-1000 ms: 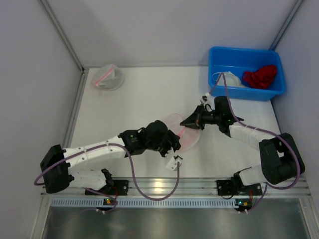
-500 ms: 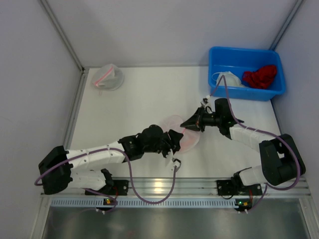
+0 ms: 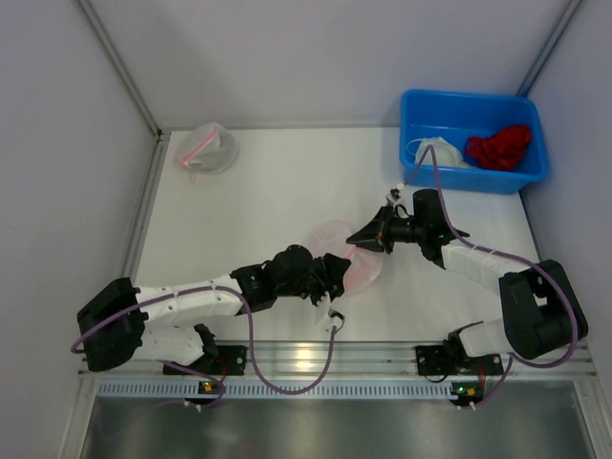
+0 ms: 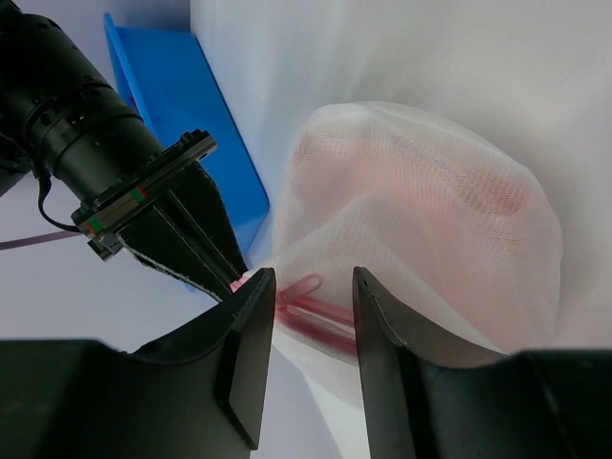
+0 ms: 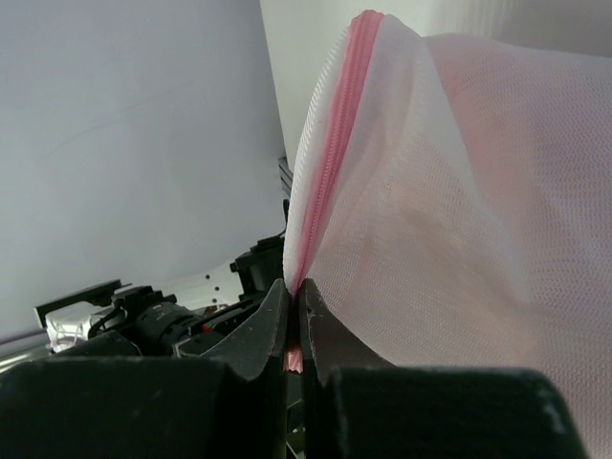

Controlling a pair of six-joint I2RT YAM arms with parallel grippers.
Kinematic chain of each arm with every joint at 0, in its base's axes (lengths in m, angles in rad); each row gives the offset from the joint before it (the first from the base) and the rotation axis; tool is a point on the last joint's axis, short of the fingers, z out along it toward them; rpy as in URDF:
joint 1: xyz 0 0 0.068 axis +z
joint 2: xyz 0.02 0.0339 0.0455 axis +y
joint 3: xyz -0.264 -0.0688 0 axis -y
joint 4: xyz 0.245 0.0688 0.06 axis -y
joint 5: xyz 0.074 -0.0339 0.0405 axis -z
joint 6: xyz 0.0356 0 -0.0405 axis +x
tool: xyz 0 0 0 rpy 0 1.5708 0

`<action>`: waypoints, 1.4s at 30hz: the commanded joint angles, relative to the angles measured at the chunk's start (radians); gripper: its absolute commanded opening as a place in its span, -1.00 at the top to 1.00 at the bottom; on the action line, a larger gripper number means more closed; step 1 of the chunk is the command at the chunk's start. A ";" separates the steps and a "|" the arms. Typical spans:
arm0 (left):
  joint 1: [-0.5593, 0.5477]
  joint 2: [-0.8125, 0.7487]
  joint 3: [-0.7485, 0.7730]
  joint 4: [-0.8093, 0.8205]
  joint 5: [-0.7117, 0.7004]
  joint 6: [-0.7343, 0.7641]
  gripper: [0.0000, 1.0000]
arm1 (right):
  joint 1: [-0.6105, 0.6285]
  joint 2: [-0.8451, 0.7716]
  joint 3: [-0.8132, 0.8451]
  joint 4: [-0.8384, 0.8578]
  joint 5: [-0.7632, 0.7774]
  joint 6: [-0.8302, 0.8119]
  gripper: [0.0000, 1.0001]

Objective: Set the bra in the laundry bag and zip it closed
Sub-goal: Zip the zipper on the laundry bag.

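The laundry bag (image 3: 352, 256) is white mesh with a pink zipper and sits mid-table. A pink form, the bra (image 4: 478, 191), shows faintly through the mesh. My right gripper (image 3: 363, 236) is shut on the bag's zipper end and holds that edge up; in its wrist view the jaws (image 5: 295, 292) pinch the pink tape below the zipper (image 5: 335, 124). My left gripper (image 4: 314, 287) is open, its fingers on either side of the pink zipper pull (image 4: 306, 285) without touching it. From above, the left gripper (image 3: 335, 273) sits at the bag's near edge.
A blue bin (image 3: 413, 124) at the back right holds a red cloth (image 3: 499, 145) and a white item (image 3: 440, 153). Another mesh bag (image 3: 206, 148) lies at the back left. Grey walls close in the table on both sides.
My left wrist has swung in toward the bag's zipper and its jaws have narrowed a little around the pull. The right gripper has kept its hold and barely moved.
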 commanded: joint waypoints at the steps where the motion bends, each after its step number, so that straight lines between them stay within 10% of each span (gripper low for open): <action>1: -0.007 0.021 0.014 0.062 -0.011 0.042 0.13 | 0.008 -0.035 0.002 0.038 -0.002 0.016 1.00; 25: -0.010 0.035 -0.043 0.240 -0.076 0.094 0.63 | 0.014 -0.047 0.007 0.009 0.009 -0.006 1.00; 31: -0.010 -0.029 -0.005 0.048 -0.053 0.030 1.00 | 0.007 -0.058 0.033 -0.040 0.018 -0.075 1.00; 42: -0.010 -0.148 0.057 -0.377 0.116 -0.100 1.00 | -0.027 0.025 0.206 -0.166 -0.003 -0.254 1.00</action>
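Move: The laundry bag's zipper, at the stretch the left fingers will shut on, lies about 2 cm ahead of the left hand and 1 cm to its right, level with it, between the open fingertips. The right gripper's tips, already shut on the zipper, are some 5 cm ahead of the left hand and 2 cm to its right. The bag body hangs about 6 cm below, 1 cm ahead and 1 cm to the right. From the right hand that stretch lies roughly 3 cm back and 1 cm left. Forward and slightly right, the left hand eases about 2 cm towards the right gripper, its half-open fingers closing fully on the pink zipper. Then it reverses, drawing back and left some 5 cm, away from the right gripper. The right hand keeps its pinch on the zipper, nearly still until it rises and goes forward about 1 cm at the end. ##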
